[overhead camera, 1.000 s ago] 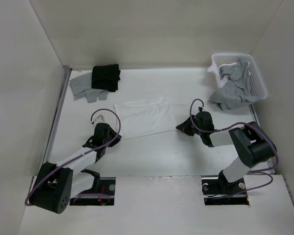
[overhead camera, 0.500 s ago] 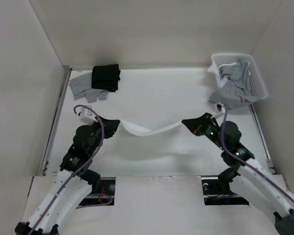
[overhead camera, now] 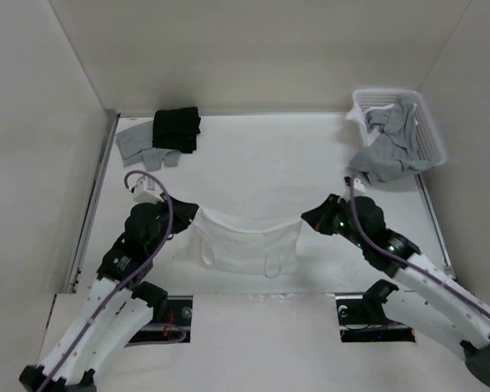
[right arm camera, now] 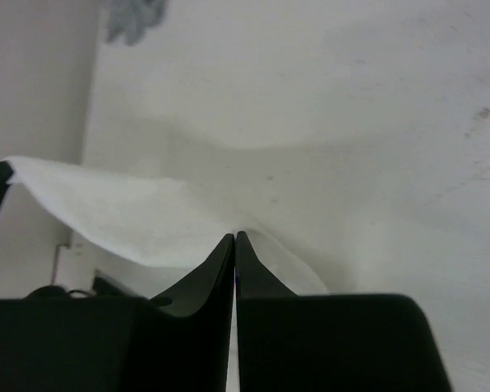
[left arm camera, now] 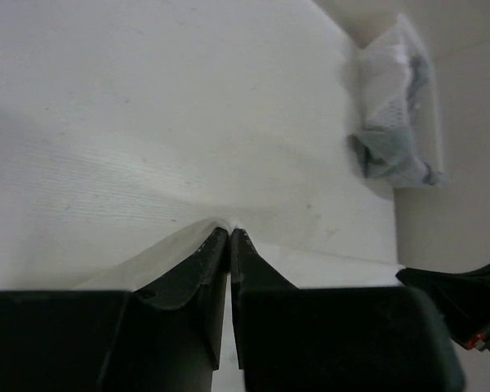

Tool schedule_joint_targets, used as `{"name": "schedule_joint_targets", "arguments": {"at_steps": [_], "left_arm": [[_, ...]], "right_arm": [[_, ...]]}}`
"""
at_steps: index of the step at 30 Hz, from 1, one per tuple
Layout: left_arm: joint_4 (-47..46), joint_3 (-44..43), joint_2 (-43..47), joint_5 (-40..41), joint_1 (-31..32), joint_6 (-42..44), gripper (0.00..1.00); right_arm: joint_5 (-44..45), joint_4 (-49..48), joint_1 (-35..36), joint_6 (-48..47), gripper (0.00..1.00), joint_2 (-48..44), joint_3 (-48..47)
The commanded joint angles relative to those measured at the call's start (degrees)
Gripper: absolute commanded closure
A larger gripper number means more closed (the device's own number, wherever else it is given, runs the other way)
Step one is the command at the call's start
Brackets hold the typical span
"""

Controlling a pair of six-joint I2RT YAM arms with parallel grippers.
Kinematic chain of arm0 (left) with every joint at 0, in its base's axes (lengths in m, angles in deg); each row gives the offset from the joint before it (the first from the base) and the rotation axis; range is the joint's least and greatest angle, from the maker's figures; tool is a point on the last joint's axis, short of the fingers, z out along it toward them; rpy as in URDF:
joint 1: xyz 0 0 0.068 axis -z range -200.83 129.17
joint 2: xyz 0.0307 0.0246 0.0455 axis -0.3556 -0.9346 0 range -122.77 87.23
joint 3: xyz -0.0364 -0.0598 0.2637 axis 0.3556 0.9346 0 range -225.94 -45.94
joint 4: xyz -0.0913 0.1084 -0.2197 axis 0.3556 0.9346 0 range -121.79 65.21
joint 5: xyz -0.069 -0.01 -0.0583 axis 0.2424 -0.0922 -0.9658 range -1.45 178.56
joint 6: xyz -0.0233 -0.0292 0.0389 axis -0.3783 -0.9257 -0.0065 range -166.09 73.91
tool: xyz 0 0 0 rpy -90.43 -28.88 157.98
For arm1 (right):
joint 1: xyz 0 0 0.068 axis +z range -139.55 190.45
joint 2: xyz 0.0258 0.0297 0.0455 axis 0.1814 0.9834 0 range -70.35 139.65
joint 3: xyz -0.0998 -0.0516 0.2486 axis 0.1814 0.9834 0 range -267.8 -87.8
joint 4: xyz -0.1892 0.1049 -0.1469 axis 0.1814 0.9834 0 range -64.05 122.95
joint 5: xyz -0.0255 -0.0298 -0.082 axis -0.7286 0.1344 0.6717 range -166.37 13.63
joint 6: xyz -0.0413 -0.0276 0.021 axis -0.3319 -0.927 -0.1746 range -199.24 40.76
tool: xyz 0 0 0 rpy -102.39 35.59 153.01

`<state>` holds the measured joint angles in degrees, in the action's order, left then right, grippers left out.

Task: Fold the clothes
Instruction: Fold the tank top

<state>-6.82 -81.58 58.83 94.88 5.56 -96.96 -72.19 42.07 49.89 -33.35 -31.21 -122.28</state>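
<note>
The clothes [overhead camera: 245,241], a thin white sleeveless top, hang in the air stretched between both arms, straps dangling at the bottom near the table's front edge. My left gripper [overhead camera: 193,210] is shut on the top's left upper corner; in the left wrist view the fabric [left arm camera: 131,196] peaks at the closed fingertips of that gripper [left arm camera: 229,231]. My right gripper [overhead camera: 305,216] is shut on the right upper corner; the right wrist view shows the white cloth [right arm camera: 122,220] running left from its closed tips [right arm camera: 234,237].
A black folded garment [overhead camera: 176,128] lies on a grey cloth [overhead camera: 139,147] at the back left. A white basket [overhead camera: 425,122] holding grey clothes [overhead camera: 384,151] stands at the back right. Walls enclose the table on three sides.
Both arms have lifted the top off the table; it went from lying flat to hanging as a sheet between the grippers.
</note>
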Motion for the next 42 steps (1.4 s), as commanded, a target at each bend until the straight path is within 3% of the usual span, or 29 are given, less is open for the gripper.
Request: {"name": "schedule_joint_targets", "arguments": {"at_steps": [1,5,8,12,17,24,30,36,39,42], "left_arm": [[-8.9,5.4,-9.8,-0.3,-5.4,1.7,0.96],[-27.6,7.2,-27.3,-6.5,-14.5,2.0,0.96],[-37.1,3.7,-39.6,-9.0,-17.6,0.9,0.96],[-43.7,1.1,-45.8,-10.0,-18.1,-1.7,0.96],[-43.8,2.8,-41.4,-10.4,-16.9,-1.4,0.96],[-38.8,13.7,-28.2,-10.6,-15.2,-1.2,0.95],[-34.6,21.0,-19.0,-10.1,-14.5,-1.9,0.94],[-35.5,26.0,-19.5,-9.8,-15.7,-2.0,0.93],[-37.4,27.3,-21.6,-9.5,-16.2,-2.5,0.88],[-38.1,27.7,-21.9,-9.4,-17.7,-2.8,0.73]], "right_arm": [[-6.5,-13.1,-7.2,-1.6,0.95,11.0,2.0],[-12.6,-23.7,-14.8,-2.2,0.96,26.7,-1.2],[-14.5,-26.8,-18.3,-3.1,0.96,37.5,-6.5],[-17.0,-26.8,-21.8,-3.8,0.96,44.5,-12.4],[-16.4,-26.2,-21.8,-4.4,0.95,39.4,-9.3],[-13.3,-27.3,-19.5,-2.4,0.94,27.6,6.5],[-11.3,-26.1,-16.9,-0.6,0.92,21.4,12.5],[-8.8,-25.5,-13.3,0.9,0.90,21.0,15.5],[-8.5,-25.5,-12.0,1.9,0.83,21.9,16.3],[-8.4,-24.4,-10.9,2.3,0.66,21.7,15.9]]}}
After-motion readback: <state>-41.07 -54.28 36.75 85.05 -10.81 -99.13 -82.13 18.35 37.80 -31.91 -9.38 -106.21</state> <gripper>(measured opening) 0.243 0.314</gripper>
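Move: Ahead of both grippers and beneath them lies the bare patch where the held tank top goes: about 6 cm ahead, 13 cm right and 22 cm below the left hand; some 7 cm ahead, 14 cm left and 20 cm below the right. The tank top hangs between them, its middle about 8 cm down and 3 cm back. From the left hand the black garment is 30 cm ahead, 8 cm left; from the right, the basket is 28 cm ahead, 24 cm right. Swinging the tank top forward and down by its gripped edge, both hands sweep about 15 cm out from the base with fingers tipping down some 20 degrees. They rise briefly, then draw back 10 to 12 cm while sinking to just above the table, laying the cloth out, and at the end the fingers begin to open at its near corners. ##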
